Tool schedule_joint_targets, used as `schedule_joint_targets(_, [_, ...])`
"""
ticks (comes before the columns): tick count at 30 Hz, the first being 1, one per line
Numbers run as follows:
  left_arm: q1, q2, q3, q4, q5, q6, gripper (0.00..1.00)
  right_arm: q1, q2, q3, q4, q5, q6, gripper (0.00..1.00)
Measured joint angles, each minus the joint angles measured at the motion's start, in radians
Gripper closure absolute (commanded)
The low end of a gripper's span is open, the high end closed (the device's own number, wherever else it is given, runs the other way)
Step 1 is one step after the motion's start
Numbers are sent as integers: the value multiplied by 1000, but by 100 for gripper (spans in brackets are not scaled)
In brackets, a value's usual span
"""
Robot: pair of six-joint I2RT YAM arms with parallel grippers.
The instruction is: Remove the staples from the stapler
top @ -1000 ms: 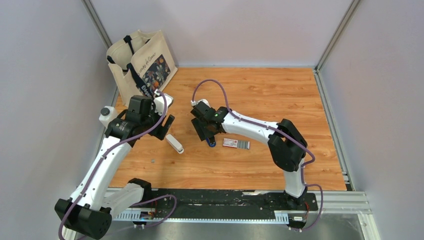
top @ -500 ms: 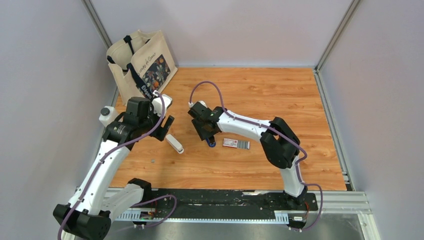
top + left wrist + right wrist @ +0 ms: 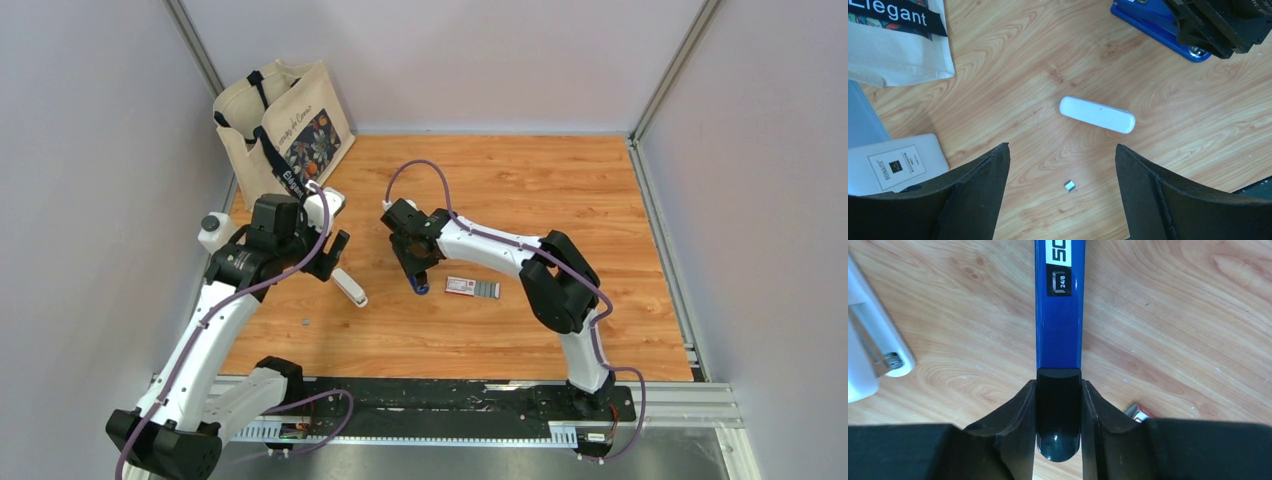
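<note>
The blue stapler [image 3: 1058, 305] lies flat on the wooden table, and its dark end [image 3: 1058, 410] sits between my right fingers. My right gripper [image 3: 1058, 390] is shut on that dark end. In the top view the right gripper [image 3: 418, 268] covers most of the stapler [image 3: 423, 286], just left of the red-and-white box [image 3: 471, 287]. My left gripper [image 3: 1063, 148] is open and empty above the table. Below it lie a white bar-shaped piece [image 3: 1097, 114] and a tiny metal bit [image 3: 1070, 186]. The stapler [image 3: 1160, 30] also shows at the upper right of the left wrist view.
A cream tote bag [image 3: 280, 125] stands at the back left. A white labelled bottle stands near the left wall. The white bar [image 3: 349, 287] lies between the two grippers, with the tiny metal bit [image 3: 305, 322] in front of it.
The right arm's elbow has shifted a little to the left and its wrist has turned slightly over the stapler. The left arm has barely moved.
</note>
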Motion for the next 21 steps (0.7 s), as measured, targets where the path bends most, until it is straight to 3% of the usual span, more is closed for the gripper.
schedule_joint_targets(11, [-42,92,2,59,80,-36,19,-33,-261,-158,182,-81,193,100])
schedule_joint_targets(21, [-119,198,-84,208,238,-110,14,-38,-430,-354,366,-78,370,100])
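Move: The right hand is already closed on the front end of the blue stapler, whose middle lies about 2 cm ahead of it. The staple box lies some 12 cm to the right of that hand and 4 cm back. From the left hand, open and empty, the blue stapler is about 17 cm right, 5 cm ahead and 16 cm below; the white stapler is some 6 cm right, level with it and 18 cm below. Right hand lifts the pinched blue stapler 10 cm, rolling its left side up; left, open, nears it rightward, sinking. ##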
